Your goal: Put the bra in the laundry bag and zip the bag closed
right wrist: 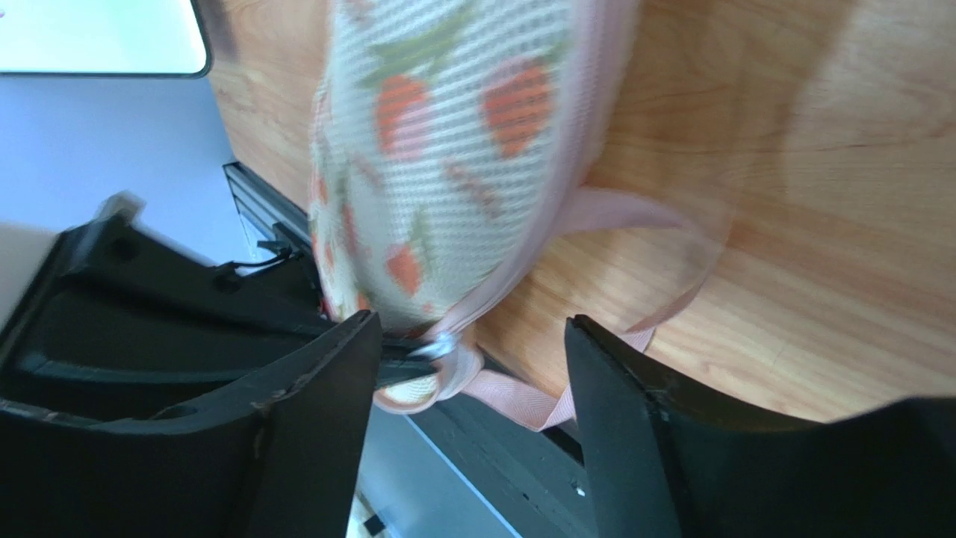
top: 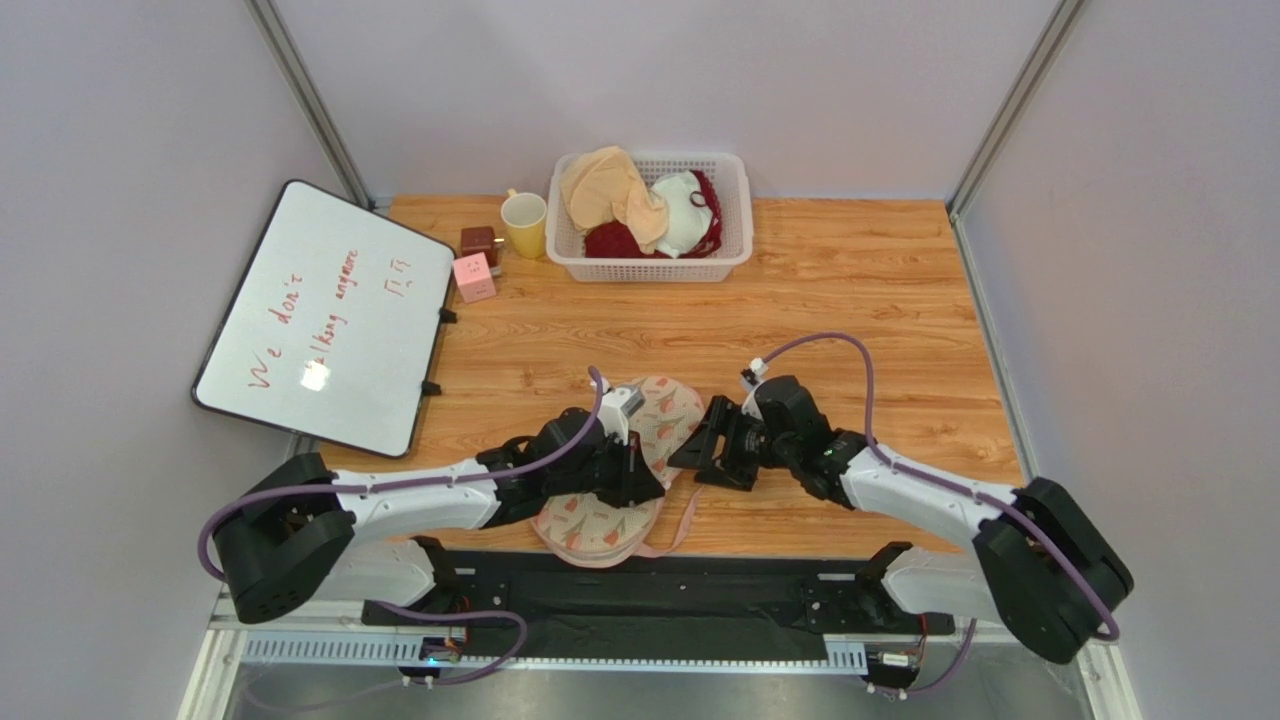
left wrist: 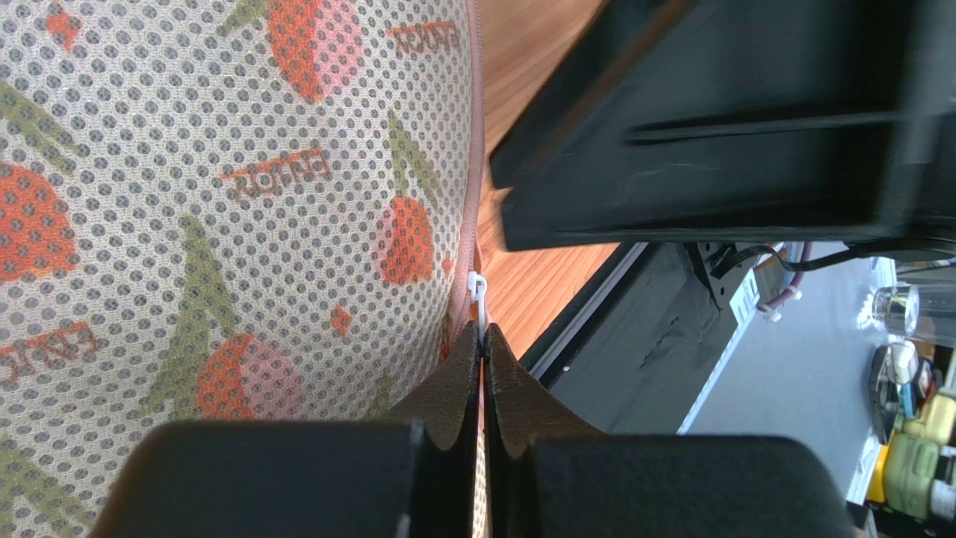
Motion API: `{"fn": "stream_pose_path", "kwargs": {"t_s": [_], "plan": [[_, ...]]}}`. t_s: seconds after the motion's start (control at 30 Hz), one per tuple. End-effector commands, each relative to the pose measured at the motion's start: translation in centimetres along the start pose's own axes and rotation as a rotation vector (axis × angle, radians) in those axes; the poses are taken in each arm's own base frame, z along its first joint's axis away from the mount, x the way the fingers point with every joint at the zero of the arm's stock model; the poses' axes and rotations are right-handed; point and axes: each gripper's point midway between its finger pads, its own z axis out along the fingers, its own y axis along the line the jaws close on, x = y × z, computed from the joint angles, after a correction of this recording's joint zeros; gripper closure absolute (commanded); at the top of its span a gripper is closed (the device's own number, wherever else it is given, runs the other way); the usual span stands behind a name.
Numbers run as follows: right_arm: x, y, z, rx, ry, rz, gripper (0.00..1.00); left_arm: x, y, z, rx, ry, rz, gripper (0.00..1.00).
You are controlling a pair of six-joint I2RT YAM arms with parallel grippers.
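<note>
The laundry bag (top: 598,525), cream mesh with red prints and pink zipper edging, lies flat near the table's front edge between both arms. My left gripper (top: 646,483) is over it. In the left wrist view the bag (left wrist: 224,202) fills the left side, and the gripper (left wrist: 485,342) is shut on its zipper edge, with the white zipper pull (left wrist: 479,294) sticking out at the fingertips. My right gripper (top: 703,450) stands open just right of the bag. In the right wrist view its jaws (right wrist: 471,325) straddle the bag's end (right wrist: 449,135) without touching it. The bra is hidden.
A pink strap loop (right wrist: 673,241) trails from the bag onto the wood. At the back stands a white slatted basket (top: 649,272) holding beige and white-and-red bras. To its left are a yellow cup (top: 525,225), two small cubes (top: 475,275) and a whiteboard (top: 323,315).
</note>
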Motion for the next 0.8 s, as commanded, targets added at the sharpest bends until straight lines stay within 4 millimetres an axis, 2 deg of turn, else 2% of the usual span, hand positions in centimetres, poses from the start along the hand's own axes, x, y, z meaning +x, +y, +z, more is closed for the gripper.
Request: {"fn": "stream_pose_path", "kwargs": {"t_s": [0.0, 0.13, 0.23, 0.27, 0.33, 0.43, 0.47, 0.53, 0.57, 0.73, 0.77], "plan": [[0.0, 0.7, 2.2, -0.07, 0.002, 0.076, 0.38, -1.7, -2.1, -0.6, 0.075, -0.062, 0.012, 1.0], [0.2, 1.7, 3.9, -0.088, 0.012, 0.062, 0.44, -1.0, -1.8, -1.0, 0.072, -0.05, 0.002, 1.0], [0.1, 1.3, 4.5, -0.081, -0.001, 0.096, 0.5, -0.6, -1.8, -1.0, 0.072, -0.039, -0.001, 1.0], [0.1, 1.1, 4.6, -0.074, -0.005, 0.104, 0.57, -0.3, -2.0, -1.0, 0.074, -0.032, 0.001, 1.0], [-0.2, 0.8, 4.6, -0.064, -0.021, 0.122, 0.64, -0.1, -2.0, -0.9, 0.072, -0.026, 0.004, 1.0], [-0.5, 0.6, 4.2, -0.056, -0.046, 0.15, 0.78, 0.4, -1.8, -0.7, 0.063, -0.013, 0.004, 1.0], [-1.0, 0.7, 3.8, -0.066, -0.064, 0.164, 0.87, 0.7, -1.6, -0.6, 0.057, -0.004, 0.004, 1.0], [-1.5, 0.4, 3.4, -0.063, -0.088, 0.188, 0.92, 1.3, -1.2, -0.4, 0.042, 0.009, 0.004, 1.0], [-2.3, 0.2, 3.1, -0.06, -0.113, 0.202, 0.97, 1.7, -0.8, -0.2, 0.032, 0.021, -0.001, 1.0], [-4.6, -0.1, 1.4, -0.072, -0.165, 0.245, 1.0, 3.1, 0.2, 0.0, 0.013, 0.037, -0.021, 1.0], [-5.6, -0.5, 1.1, -0.071, -0.186, 0.258, 1.0, 3.2, 0.3, 0.0, 0.012, 0.034, -0.025, 1.0]]}}
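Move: The laundry bag's zip edge, where the right hand will shut, lies about 3 cm to its left, level in reach and 3 cm below; the zipper pull is about 4 cm left and 2 cm back. The pink strap hangs some 6 cm back and 6 cm below, straight behind. From the left hand, already pinching the pull, that zip edge is roughly 3 cm ahead, 1 cm right and 2 cm lower. Right hand dips about 4 cm leftward, pinches the zip edge, draws forward-right; left keeps the pull, easing back. ##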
